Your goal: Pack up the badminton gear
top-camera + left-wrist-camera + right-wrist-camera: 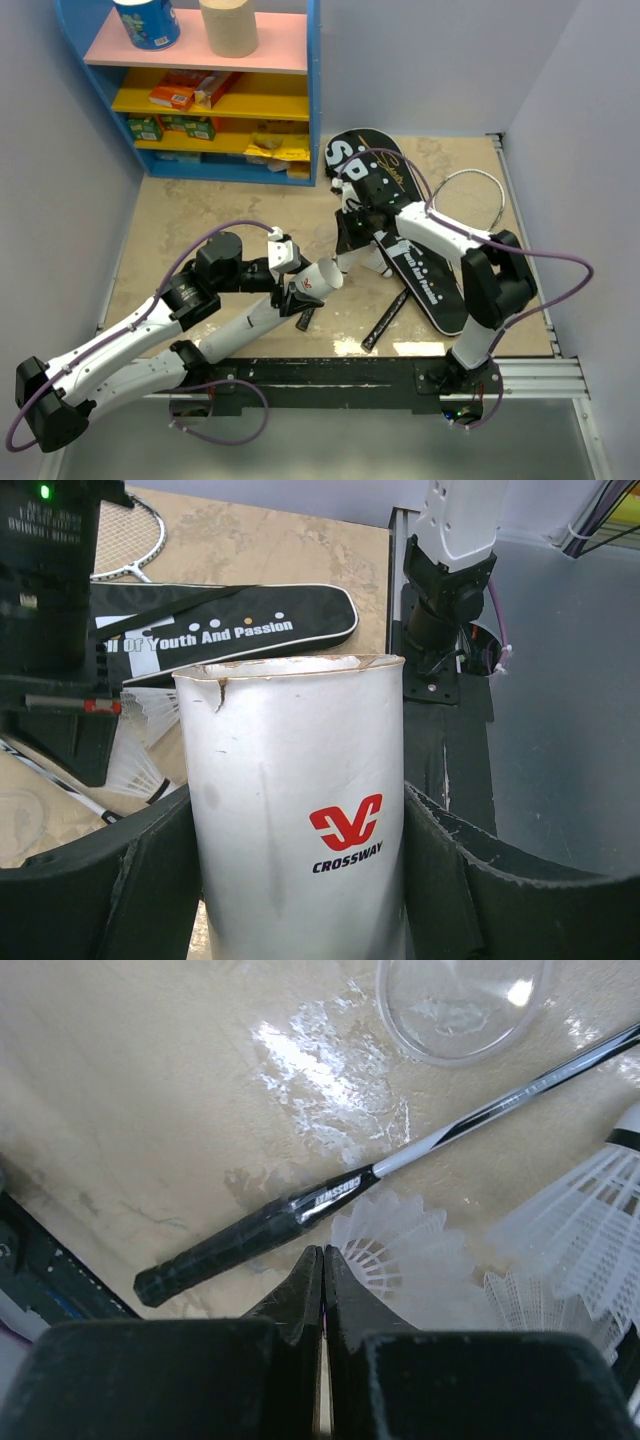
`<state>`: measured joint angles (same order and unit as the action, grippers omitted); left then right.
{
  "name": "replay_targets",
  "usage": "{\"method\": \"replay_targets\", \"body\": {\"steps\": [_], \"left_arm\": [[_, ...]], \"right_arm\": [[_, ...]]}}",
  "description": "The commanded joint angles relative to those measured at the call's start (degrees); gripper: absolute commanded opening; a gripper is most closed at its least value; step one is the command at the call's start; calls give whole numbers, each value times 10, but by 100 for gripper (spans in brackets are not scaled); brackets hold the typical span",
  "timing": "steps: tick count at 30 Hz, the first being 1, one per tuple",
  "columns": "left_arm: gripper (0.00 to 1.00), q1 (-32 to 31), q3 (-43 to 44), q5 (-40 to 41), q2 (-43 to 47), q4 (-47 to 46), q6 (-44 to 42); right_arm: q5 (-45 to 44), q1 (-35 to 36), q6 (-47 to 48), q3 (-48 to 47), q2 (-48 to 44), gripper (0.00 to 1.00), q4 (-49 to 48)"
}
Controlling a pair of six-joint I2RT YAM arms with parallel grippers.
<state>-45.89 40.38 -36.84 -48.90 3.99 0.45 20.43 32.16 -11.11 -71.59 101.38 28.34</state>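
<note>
My left gripper [295, 815] is shut on the long white tube [300, 800], which bears a red CROSSWAY mark and has its open mouth facing the table's middle. In the top view the tube [262, 318] lies slanted by the left gripper [297, 285]. The black bag [425, 270] lies at centre right, with a white racket head [470, 190] beside it. My right gripper [322, 1250] is shut on the skirt edge of a white shuttlecock. It hangs just above a black racket handle [225, 1245]. Another shuttlecock [590, 1220] lies to the right.
A clear round lid [460, 1000] lies on the tabletop beyond the racket shaft. At the back left stands a blue shelf [312, 100] with coloured boxes [180, 95] and paper rolls [228, 25] on top. A black rail [330, 372] runs along the near edge.
</note>
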Motion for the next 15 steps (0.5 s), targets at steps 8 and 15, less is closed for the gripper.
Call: {"method": "replay_targets", "body": {"steps": [8,15], "left_arm": [[8,-1,1,11,-1,-15,13],[6,1,0,62,-24,-22,29]], "right_arm": [[-86,-3,-60,-60,-233,0,48],[-91,-3,-49,-96,-319,0,62]]}}
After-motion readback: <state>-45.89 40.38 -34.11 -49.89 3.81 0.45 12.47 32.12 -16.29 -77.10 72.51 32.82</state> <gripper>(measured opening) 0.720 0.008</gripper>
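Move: The tube mouth, held up by the left hand, is roughly 13 cm back, 4 cm left and 19 cm above the right hand, which already has a shuttlecock pinched just off the table. The other shuttlecock lies level with it, some 8 cm right and 5 cm down; the near racket's handle is about 7 cm back and 7 cm left. For the left hand the tube mouth is about 4 cm ahead, 7 cm right, 3 cm up. The right hand lifts the pinched shuttlecock quickly, about 21 cm, its fingers swinging some 30 degrees forward and left. ##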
